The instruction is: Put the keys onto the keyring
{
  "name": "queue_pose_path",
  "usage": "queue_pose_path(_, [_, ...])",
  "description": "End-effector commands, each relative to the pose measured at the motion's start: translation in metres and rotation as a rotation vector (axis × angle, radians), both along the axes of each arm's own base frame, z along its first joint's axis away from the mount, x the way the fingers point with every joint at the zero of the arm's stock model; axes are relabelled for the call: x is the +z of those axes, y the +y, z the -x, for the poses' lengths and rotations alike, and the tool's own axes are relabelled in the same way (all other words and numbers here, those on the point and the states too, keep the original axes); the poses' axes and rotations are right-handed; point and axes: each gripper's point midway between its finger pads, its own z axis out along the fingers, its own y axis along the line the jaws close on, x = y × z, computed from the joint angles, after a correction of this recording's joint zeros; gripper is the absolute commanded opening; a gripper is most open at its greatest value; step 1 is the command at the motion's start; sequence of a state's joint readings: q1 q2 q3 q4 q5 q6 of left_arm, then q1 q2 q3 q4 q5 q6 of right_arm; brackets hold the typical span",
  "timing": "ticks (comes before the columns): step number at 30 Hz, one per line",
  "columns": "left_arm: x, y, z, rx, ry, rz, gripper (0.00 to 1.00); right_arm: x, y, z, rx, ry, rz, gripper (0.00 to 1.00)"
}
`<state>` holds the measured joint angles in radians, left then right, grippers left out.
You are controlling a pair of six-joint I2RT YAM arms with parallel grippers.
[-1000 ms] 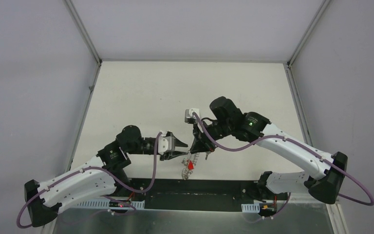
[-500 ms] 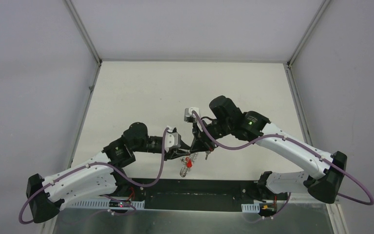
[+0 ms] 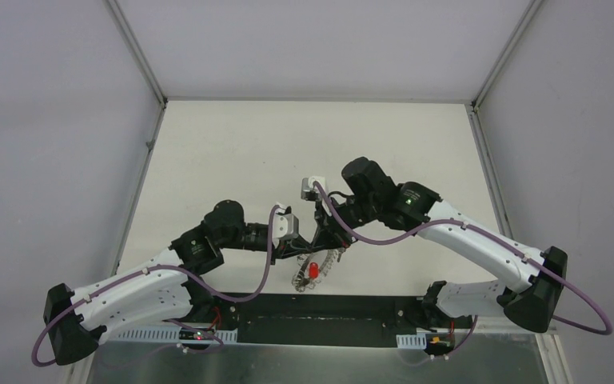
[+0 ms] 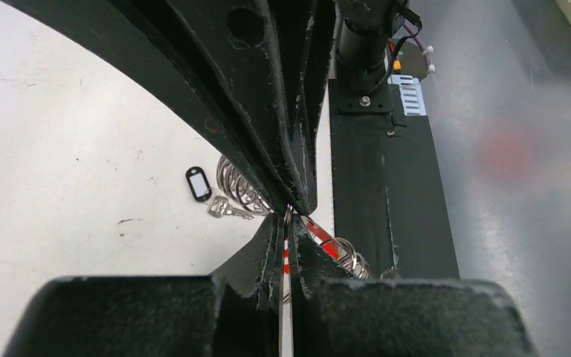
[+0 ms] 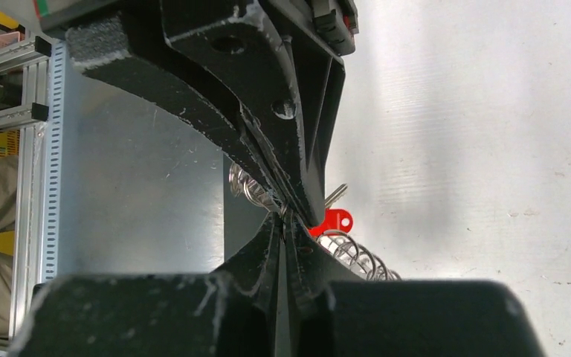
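The keyring (image 3: 310,272), a silvery ring fringed with wire loops, hangs just above the table's near edge between both arms. The keys show as a red-headed key (image 3: 313,270) among the loops, also red (image 5: 332,221) in the right wrist view with a silver blade (image 5: 335,195) beside it. My left gripper (image 3: 301,246) is shut on a thin wire of the keyring (image 4: 238,187), its tips (image 4: 288,220) pinched together. My right gripper (image 3: 326,240) faces it tip to tip, shut (image 5: 283,216) on the keyring's loops (image 5: 349,251).
A black tag with a white label (image 4: 198,183) and a silver key (image 4: 227,209) hang in the air beside the ring. The black base plate (image 3: 320,308) runs along the near edge, with grey walls on three sides.
My left gripper closed on the keyring. The ring and red key swung slightly. The right arm barely moved.
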<state>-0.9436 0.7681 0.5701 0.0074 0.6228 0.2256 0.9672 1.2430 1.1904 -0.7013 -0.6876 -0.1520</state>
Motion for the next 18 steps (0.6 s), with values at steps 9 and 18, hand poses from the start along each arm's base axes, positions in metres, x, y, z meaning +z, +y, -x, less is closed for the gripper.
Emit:
queue_pose_path(9, [0.042,0.000,-0.001,0.027,-0.084,0.154,0.00,0.051,-0.003,-0.025,-0.161,-0.228,-0.236,0.92])
queue_pose_path(18, [0.068,0.004,0.006,0.000,-0.209,0.326,0.00,0.081,-0.028,-0.014,-0.179,-0.477,-0.560,1.00])
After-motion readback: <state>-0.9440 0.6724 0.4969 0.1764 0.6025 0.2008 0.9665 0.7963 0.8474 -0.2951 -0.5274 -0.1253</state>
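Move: The keyring hangs pinched between both hands' tips, its middle about 3 cm back, 2 cm to the right and 5 cm below either hand. The red key on it sits about 3 cm back, level sideways and some 6 cm below either hand. The black-tagged key lies on the table roughly 8 cm ahead of the right hand, 9 cm to its right and 21 cm down. Opening wide, the right hand lets go of the keyring, eases forward about 1.5 cm, then pulls up and away to its right, ending some 5 cm off, its wrist turning about 30 degrees so the fingers point less steeply down. The left hand, already shut on a small ring, keeps its pinch and lifts about 3 cm, tilting its fingertips slightly up. ##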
